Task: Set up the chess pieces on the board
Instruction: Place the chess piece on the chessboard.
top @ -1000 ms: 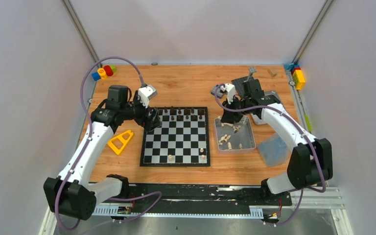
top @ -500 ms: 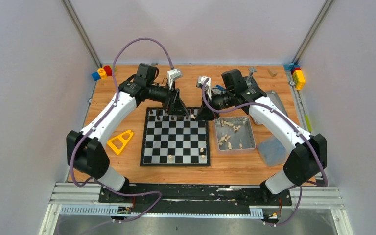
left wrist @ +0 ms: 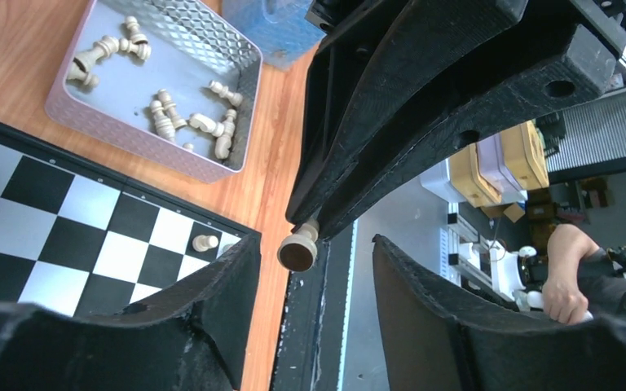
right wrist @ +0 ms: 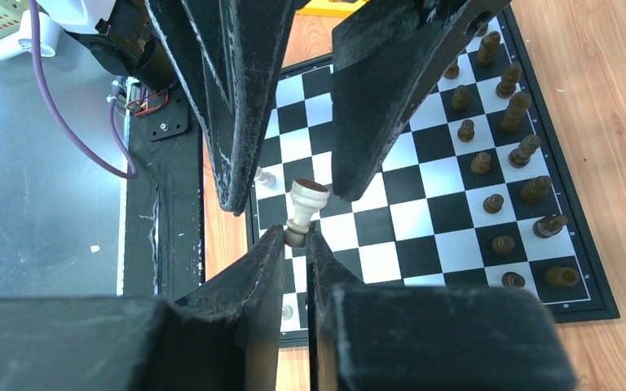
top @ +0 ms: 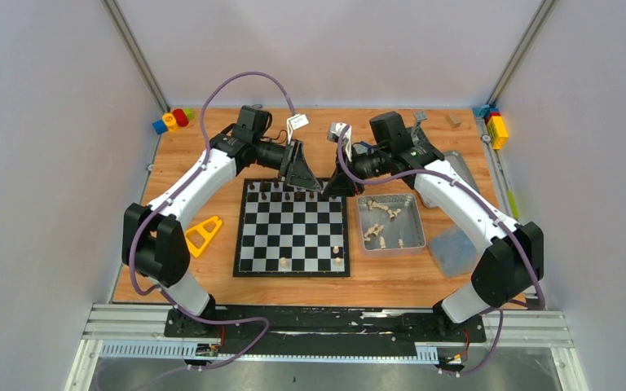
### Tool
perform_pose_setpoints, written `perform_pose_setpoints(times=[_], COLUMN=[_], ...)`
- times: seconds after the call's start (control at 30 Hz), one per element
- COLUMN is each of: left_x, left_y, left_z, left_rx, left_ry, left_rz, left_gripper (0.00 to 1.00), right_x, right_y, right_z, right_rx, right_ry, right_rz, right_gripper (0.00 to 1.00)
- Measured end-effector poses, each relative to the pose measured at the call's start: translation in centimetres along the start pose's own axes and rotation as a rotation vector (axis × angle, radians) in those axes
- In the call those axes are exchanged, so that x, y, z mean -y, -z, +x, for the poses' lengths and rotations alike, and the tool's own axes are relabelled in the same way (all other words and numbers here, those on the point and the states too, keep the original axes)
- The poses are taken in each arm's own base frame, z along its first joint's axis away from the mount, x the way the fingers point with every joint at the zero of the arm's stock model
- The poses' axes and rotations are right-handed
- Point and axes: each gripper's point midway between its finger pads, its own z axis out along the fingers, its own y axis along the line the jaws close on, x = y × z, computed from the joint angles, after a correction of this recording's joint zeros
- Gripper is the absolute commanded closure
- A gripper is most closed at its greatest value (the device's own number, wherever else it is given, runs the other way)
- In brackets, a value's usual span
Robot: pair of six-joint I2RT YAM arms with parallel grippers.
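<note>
The black-and-white board (top: pixel 293 232) lies mid-table. Dark chess pieces (top: pixel 293 192) stand along its far rows, and three cream pieces (top: pixel 336 252) stand near its front edge. Both grippers meet above the board's far right part. My right gripper (top: pixel 332 184) is shut on a cream chess piece (right wrist: pixel 304 204), gripped by its top, base outward (left wrist: pixel 299 248). My left gripper (top: pixel 308 181) is open, its jaws on either side of that piece without touching it (left wrist: pixel 316 241). In the right wrist view my right gripper (right wrist: pixel 296 235) faces the left gripper's fingers (right wrist: pixel 387 98) over the board (right wrist: pixel 424 191).
A silver tin (top: pixel 414 213) with several loose cream pieces (left wrist: pixel 167 122) sits right of the board. A yellow triangular part (top: pixel 200 235) lies left of the board. A blue translucent box (top: pixel 455 248) is at the right. Coloured bricks (top: pixel 173 120) lie at the far corners.
The left arm swung from the board's left edge to its far right part and began closing. The right arm came from the tin carrying the cream piece, and the two grippers now meet.
</note>
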Motion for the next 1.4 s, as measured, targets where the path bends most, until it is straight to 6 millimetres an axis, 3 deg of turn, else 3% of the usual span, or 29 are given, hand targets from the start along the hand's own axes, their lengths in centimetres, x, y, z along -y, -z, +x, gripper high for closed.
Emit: perform_pose_setpoints(times=[0.3, 0.4, 0.5, 0.63, 0.77, 0.9, 0.97, 1.17, 1.4], left_x=[0.1, 0.0, -0.2, -0.3, -1.0, -1.2, -0.7, 1.9, 3.6], left_y=[-0.6, -0.6, -0.6, -0.6, -0.5, 0.2, 0.5, 1.7, 2.6], left_z=[0.1, 0.1, 0.2, 0.3, 0.6, 0.7, 0.3, -2.7, -5.3], left_rx=[-0.010, -0.010, -0.010, -0.010, 0.011, 0.075, 0.107, 0.240, 0.385], left_ry=[0.028, 0.032, 0.038, 0.044, 0.062, 0.102, 0.093, -0.003, -0.055], left_rz=[0.034, 0.034, 0.031, 0.029, 0.023, 0.013, 0.013, 0.011, -0.002], left_gripper=[0.60, 0.75, 0.92, 1.00, 1.00, 1.00, 1.00, 1.00, 1.00], right_x=[0.2, 0.1, 0.1, 0.4, 2.0, 4.3, 4.6, 2.5, 2.0], right_y=[0.0, 0.0, -0.1, 0.1, 2.2, 6.3, 7.2, 6.2, 4.8], right_z=[-0.4, -0.4, -0.3, -0.1, -1.1, -3.5, -4.2, -4.7, -3.6], right_rx=[0.012, 0.012, 0.010, 0.007, 0.077, 0.220, 0.259, 0.297, 0.287], right_ry=[0.011, 0.009, 0.007, -0.015, -0.076, -0.174, -0.211, -0.313, -0.419], right_rz=[0.005, 0.004, 0.005, 0.034, 0.104, 0.167, 0.162, 0.003, -0.113], right_gripper=[0.98, 0.95, 0.81, 0.52, 0.37, 0.33, 0.32, 0.32, 0.35])
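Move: The white chess piece sits between the left hand's open fingers, its middle about 1 cm to the right of the left hand and level with it. The right hand still holds the piece's other end, its middle 1 cm to that hand's left; the left fingertips are some 2 cm to its left. From the left hand, the board's middle is about 6 cm left and 25 cm below, neither ahead nor back, and the metal box of pieces roughly 16 cm right and 24 cm below. Edging half a centimetre right, the left fingers shut on the white piece while the right hand holds it steady; the right fingers then open and back away right, forward and up, swinging partly back afterwards. The left hand dips slightly, then lifts the pinched piece some 6–7 cm and a little forward, tilting its fingertips up about 15 degrees and turning as much counter-clockwise. ##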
